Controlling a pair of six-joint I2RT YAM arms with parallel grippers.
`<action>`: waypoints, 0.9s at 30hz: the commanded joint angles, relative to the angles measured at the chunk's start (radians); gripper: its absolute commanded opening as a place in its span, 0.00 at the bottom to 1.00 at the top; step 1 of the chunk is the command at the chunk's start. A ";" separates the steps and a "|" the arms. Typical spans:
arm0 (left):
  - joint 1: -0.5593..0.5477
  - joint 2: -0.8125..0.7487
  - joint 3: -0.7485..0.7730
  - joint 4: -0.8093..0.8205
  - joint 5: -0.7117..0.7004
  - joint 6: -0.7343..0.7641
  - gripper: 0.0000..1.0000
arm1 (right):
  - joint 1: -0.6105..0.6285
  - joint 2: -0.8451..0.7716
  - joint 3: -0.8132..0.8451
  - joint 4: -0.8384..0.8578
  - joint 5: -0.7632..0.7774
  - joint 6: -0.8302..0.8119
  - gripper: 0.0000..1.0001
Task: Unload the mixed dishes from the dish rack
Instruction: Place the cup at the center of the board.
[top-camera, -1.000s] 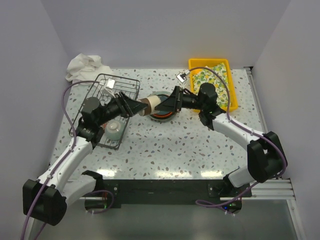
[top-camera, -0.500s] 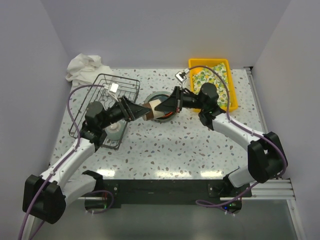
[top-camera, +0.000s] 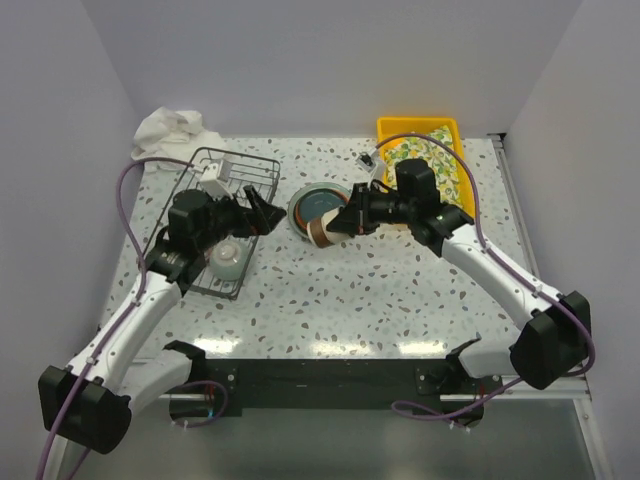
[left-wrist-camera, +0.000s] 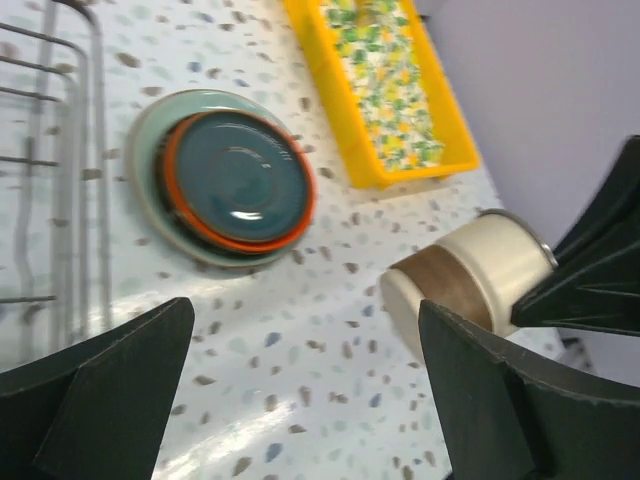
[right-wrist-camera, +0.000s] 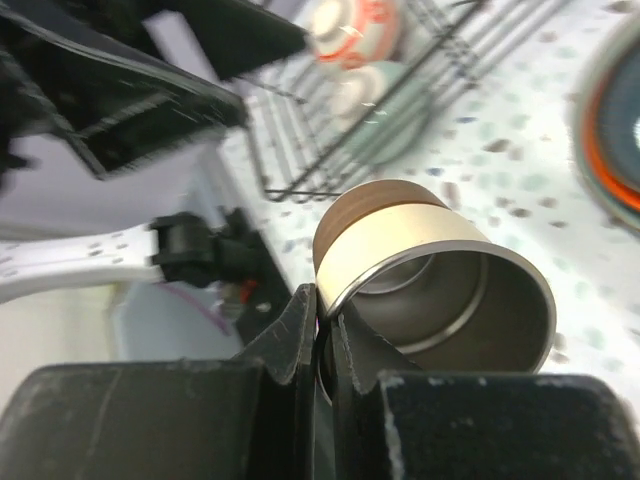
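Observation:
A cream and brown cup (top-camera: 322, 230) hangs sideways over the table, just in front of the stacked plates (top-camera: 316, 203). My right gripper (top-camera: 340, 222) is shut on the cup's rim, one finger inside and one outside (right-wrist-camera: 325, 320). The cup (right-wrist-camera: 430, 270) looks large in the right wrist view. My left gripper (top-camera: 262, 215) stands wide open by the dish rack (top-camera: 215, 180), apart from the cup (left-wrist-camera: 470, 280); nothing is between its fingers (left-wrist-camera: 305, 330). In the rack sit a whitish cup (top-camera: 227, 260) and a red-white bowl (right-wrist-camera: 355, 25). The plate stack (left-wrist-camera: 235, 180) shows teal on orange on pale green.
A yellow tray (top-camera: 425, 160) with a lemon-print cloth stands at the back right, seen too in the left wrist view as the tray (left-wrist-camera: 390, 90). A crumpled white cloth (top-camera: 165, 130) lies at the back left behind the rack. Grey walls close the back and sides.
The left gripper opened, let go of the cup and drew back toward the rack. The right gripper shut on the cup's rim and carried it slightly nearer the table's front.

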 joint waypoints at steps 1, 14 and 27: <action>0.006 -0.010 0.164 -0.315 -0.354 0.266 1.00 | -0.003 -0.031 0.112 -0.382 0.293 -0.250 0.00; 0.006 -0.073 0.220 -0.528 -0.614 0.423 1.00 | -0.007 0.167 0.192 -0.672 1.069 -0.341 0.00; 0.006 -0.133 0.166 -0.559 -0.617 0.456 1.00 | -0.201 0.348 0.161 -0.559 1.122 -0.331 0.00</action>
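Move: Ahead of and to the right of the right hand, which already holds the cup by its rim, lies the bare table it heads for: about 8 cm farther out, 25 to the right and 22 below. The yellow tray's middle is some 34 cm ahead and 28 to the right, the plate stack 22 ahead and 7 to the left. From the empty left hand, the green bowl sits level front to back, 13 cm left, 21 below; the orange bowl 4 ahead, 24 left. Sweeping about 23 cm right and some 18 down, with a little forward, the right hand carries the cup away from the plate stack towards the table before the yellow tray, swinging its fingers some 70 degrees from leftward to downward and keeping its pinch. The left hand, still wide open, swings left to above the green bowl, rolling its fingers to point forward and down. ##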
